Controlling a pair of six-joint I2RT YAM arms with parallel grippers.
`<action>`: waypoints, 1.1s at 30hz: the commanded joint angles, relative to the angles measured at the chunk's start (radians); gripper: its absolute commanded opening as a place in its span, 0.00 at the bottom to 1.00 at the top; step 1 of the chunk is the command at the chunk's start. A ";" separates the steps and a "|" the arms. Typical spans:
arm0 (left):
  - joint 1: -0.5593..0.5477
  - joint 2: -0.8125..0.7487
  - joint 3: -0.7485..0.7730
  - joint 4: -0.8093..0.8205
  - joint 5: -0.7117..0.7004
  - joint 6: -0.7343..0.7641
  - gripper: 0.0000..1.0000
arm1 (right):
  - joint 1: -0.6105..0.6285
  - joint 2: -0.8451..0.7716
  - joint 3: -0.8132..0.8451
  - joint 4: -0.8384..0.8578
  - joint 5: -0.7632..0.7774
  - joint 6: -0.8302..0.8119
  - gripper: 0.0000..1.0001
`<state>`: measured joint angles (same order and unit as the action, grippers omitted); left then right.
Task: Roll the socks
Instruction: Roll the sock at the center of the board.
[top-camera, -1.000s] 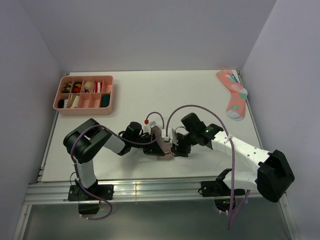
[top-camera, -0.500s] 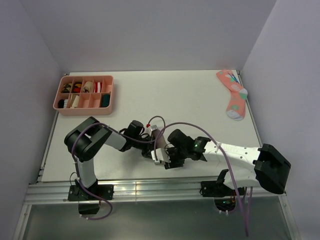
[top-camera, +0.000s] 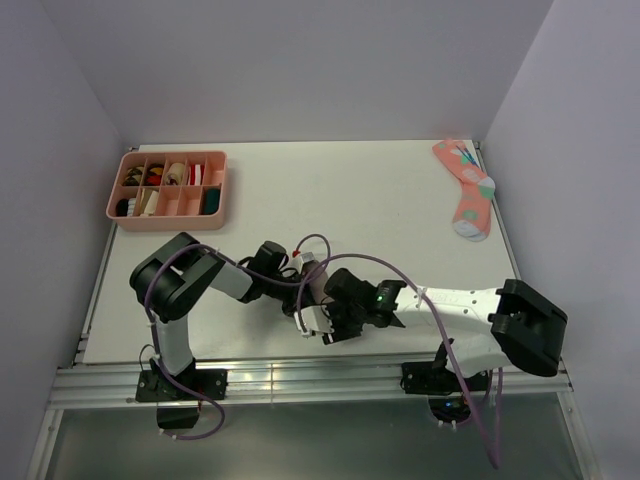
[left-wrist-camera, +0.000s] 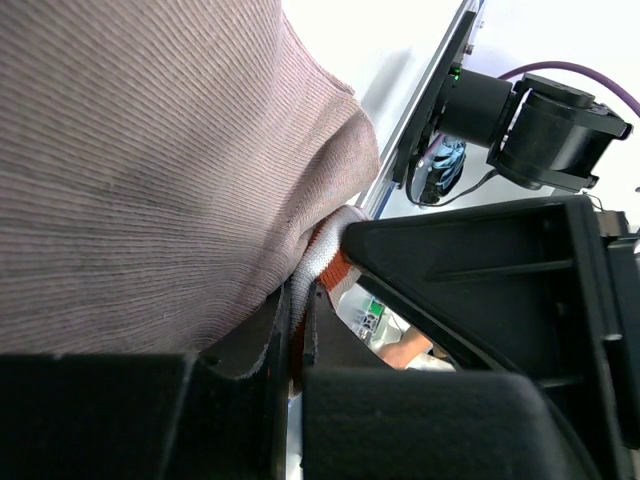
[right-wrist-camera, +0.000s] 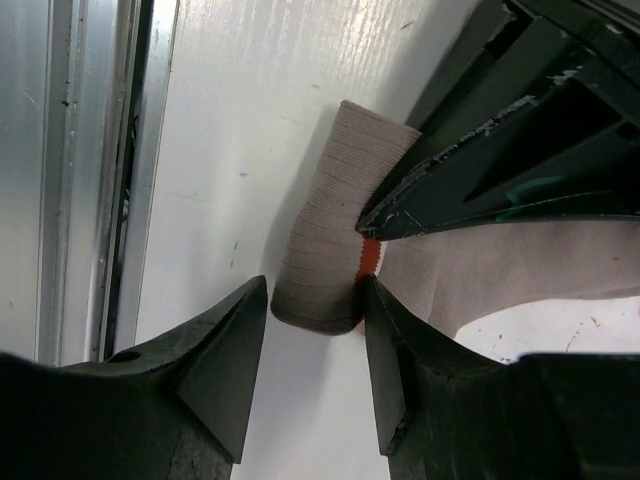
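A taupe-brown sock (top-camera: 319, 291) lies near the table's front edge, between my two grippers. In the left wrist view its ribbed cloth (left-wrist-camera: 150, 150) fills the upper left. My left gripper (left-wrist-camera: 300, 318) is shut on its red-and-white cuff (left-wrist-camera: 335, 262). In the right wrist view the sock's folded end (right-wrist-camera: 325, 250) sits between the fingers of my right gripper (right-wrist-camera: 315, 300). The right-hand finger (right-wrist-camera: 400, 370) touches the fold and the left-hand finger (right-wrist-camera: 225, 370) stands a sliver off it, so the jaws are open around it. From above, the right gripper (top-camera: 320, 320) is just nearer than the left gripper (top-camera: 300, 284).
A pink compartment tray (top-camera: 117, 190) with small items stands at the back left. A coral-pink spotted sock (top-camera: 466, 190) lies at the back right. The aluminium rail (right-wrist-camera: 90, 150) of the table's front edge runs close beside the right gripper.
My right gripper has swung left and toward the front edge, onto the sock's folded end, and its jaws have narrowed slightly. The left gripper has kept its hold on the cuff.
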<state>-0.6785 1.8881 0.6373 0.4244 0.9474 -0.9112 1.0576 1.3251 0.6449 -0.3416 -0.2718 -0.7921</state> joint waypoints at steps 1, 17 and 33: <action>-0.001 0.037 -0.036 -0.079 -0.081 0.052 0.00 | 0.018 0.028 0.001 0.042 0.025 0.014 0.50; -0.001 -0.049 -0.106 0.088 -0.145 -0.046 0.20 | -0.002 0.157 0.117 -0.098 -0.030 0.033 0.23; 0.005 -0.224 -0.290 0.517 -0.407 -0.187 0.36 | -0.148 0.250 0.226 -0.258 -0.222 0.008 0.21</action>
<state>-0.6777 1.7126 0.3782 0.7849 0.6277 -1.0760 0.9436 1.5528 0.8490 -0.5152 -0.4358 -0.7658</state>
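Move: The right hand is almost over the rolled end of the brown sock: the roll's middle is about 3 cm to its left, 1 cm ahead and 1 cm below, with the near corner already between its open fingers. The left hand already pinches this roll, whose middle lies 1 cm behind its pads and level with them sideways. From the right hand, the flat rest of the sock lies some 9 cm ahead and 3 cm left, and the board's front edge about 8 cm behind. The right fingers close on the right-hand end of the rolled fabric and pinch it after sinking about 1 cm, then hold nearly in place while the wrist rolls some 15 degrees, its top leaning forward. Once the right hand has closed, the left fingers open and loosen their pinch; the left hand eases about 3 cm forward and left, rising slightly and turning roughly 20 degrees counter-clockwise. ##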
